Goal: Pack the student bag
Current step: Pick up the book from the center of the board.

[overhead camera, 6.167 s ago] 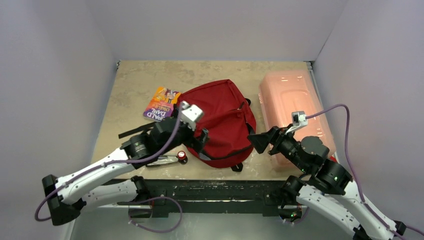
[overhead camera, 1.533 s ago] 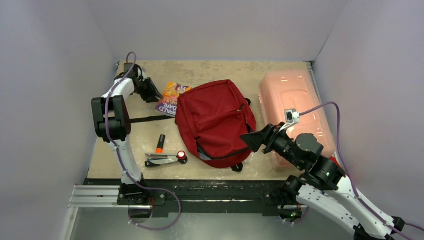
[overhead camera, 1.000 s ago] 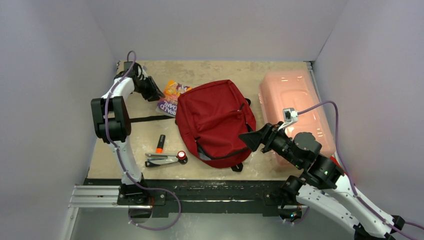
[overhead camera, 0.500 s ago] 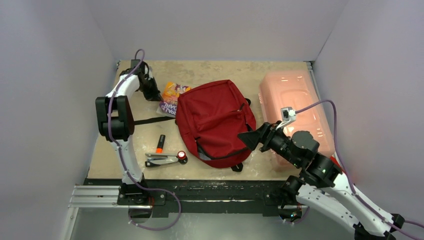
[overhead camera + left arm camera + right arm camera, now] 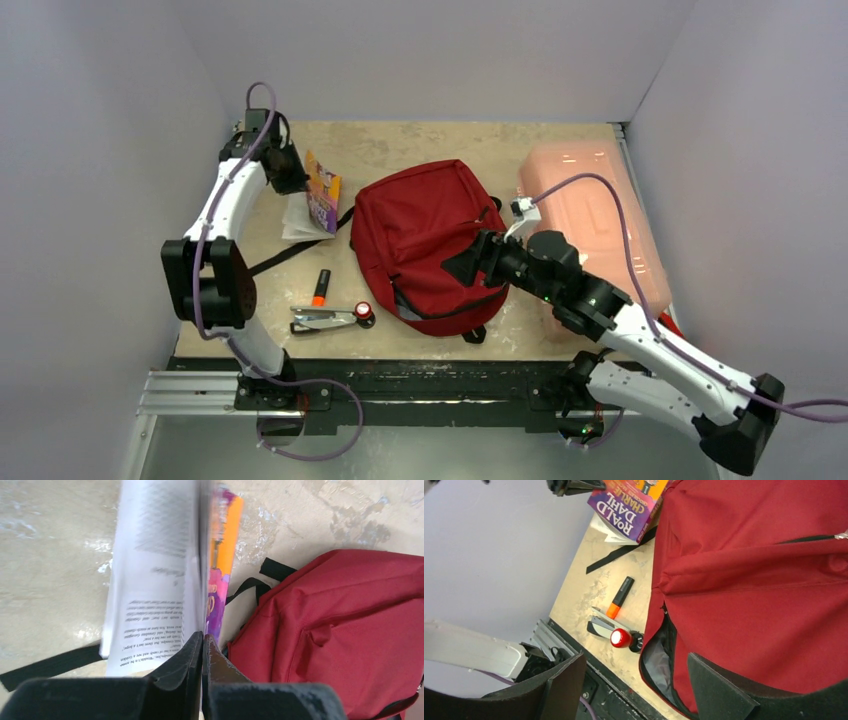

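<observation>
The student bag is a dark red backpack lying flat mid-table, its zip gaping at the near left corner. My left gripper is shut on the edge of a paperback book, which stands raised on edge left of the bag with its white pages fanning away from the orange and purple cover. In the left wrist view the jaws pinch thin sheets of the book. My right gripper hovers open over the bag's near side, empty.
An orange highlighter, a stapler and a small red-capped object lie near the front left. A black bag strap trails left. A pale pink plastic box fills the right side. Walls close in on three sides.
My left gripper closed on the book and lifted it from lying flat to standing on edge, clear of the bag. The right arm reached left over the bag's near side.
</observation>
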Controlling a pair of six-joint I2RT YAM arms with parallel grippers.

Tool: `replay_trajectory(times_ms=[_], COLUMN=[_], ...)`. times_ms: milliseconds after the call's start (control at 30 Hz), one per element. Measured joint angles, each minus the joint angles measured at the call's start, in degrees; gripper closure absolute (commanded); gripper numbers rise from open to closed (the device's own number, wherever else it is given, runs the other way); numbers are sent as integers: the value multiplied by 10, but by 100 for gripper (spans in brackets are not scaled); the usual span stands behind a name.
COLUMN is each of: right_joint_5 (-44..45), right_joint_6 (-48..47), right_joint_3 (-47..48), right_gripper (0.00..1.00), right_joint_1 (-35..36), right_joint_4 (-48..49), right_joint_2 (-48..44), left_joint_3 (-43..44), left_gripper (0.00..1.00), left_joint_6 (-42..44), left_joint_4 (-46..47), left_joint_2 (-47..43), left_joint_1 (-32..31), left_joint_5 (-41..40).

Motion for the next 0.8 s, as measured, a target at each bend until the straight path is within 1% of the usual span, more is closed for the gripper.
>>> replay_trajectory(times_ms=[133, 267, 433, 600, 800], right_joint_5=[-17, -42, -66, -74, -73], right_joint_6=[1, 10, 48, 89, 136], right_joint_3=[35, 83, 126, 179, 199], right_gripper=[22, 20, 18, 17, 17], right_joint_1=[0, 0, 0, 0, 0], right_joint_4=[33, 102, 181, 216, 259], right_joint_2=[75, 163, 268, 359, 419], left_joint_3=[-33, -50, -71, -116, -156], left_gripper=[100, 100, 100, 100, 100], left_joint_6=[-6, -10, -12, -27, -60], left_joint_4=[11, 12, 14, 21, 30], left_joint_2=[-70, -106, -140, -190, -249], left_joint_1=[-3, -3, -5, -5, -11], left_joint_5=[-24, -24, -16, 8, 63])
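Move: Pinched by its cover in the left fingers, the book hangs about 5 cm below them, 3 cm to the right. From the open right gripper it lies about 26 cm left, 23 cm ahead and 15 cm lower. The red bag's middle is about 15 cm ahead of the right hand, 2 cm left and 18 cm below; the highlighter about 9 cm ahead, 27 cm left, 21 cm below. Reaching left and forward over the red bag, the right hand sweeps some 18 cm towards the book, nearly level, rolling about 15 degrees with its fingers staying wide open. Meanwhile the left hand keeps its pinch on the cover, lifts the book about 7 cm and draws it back as far, drifting slightly right late on, its fingertips tilting up some 10 degrees. ##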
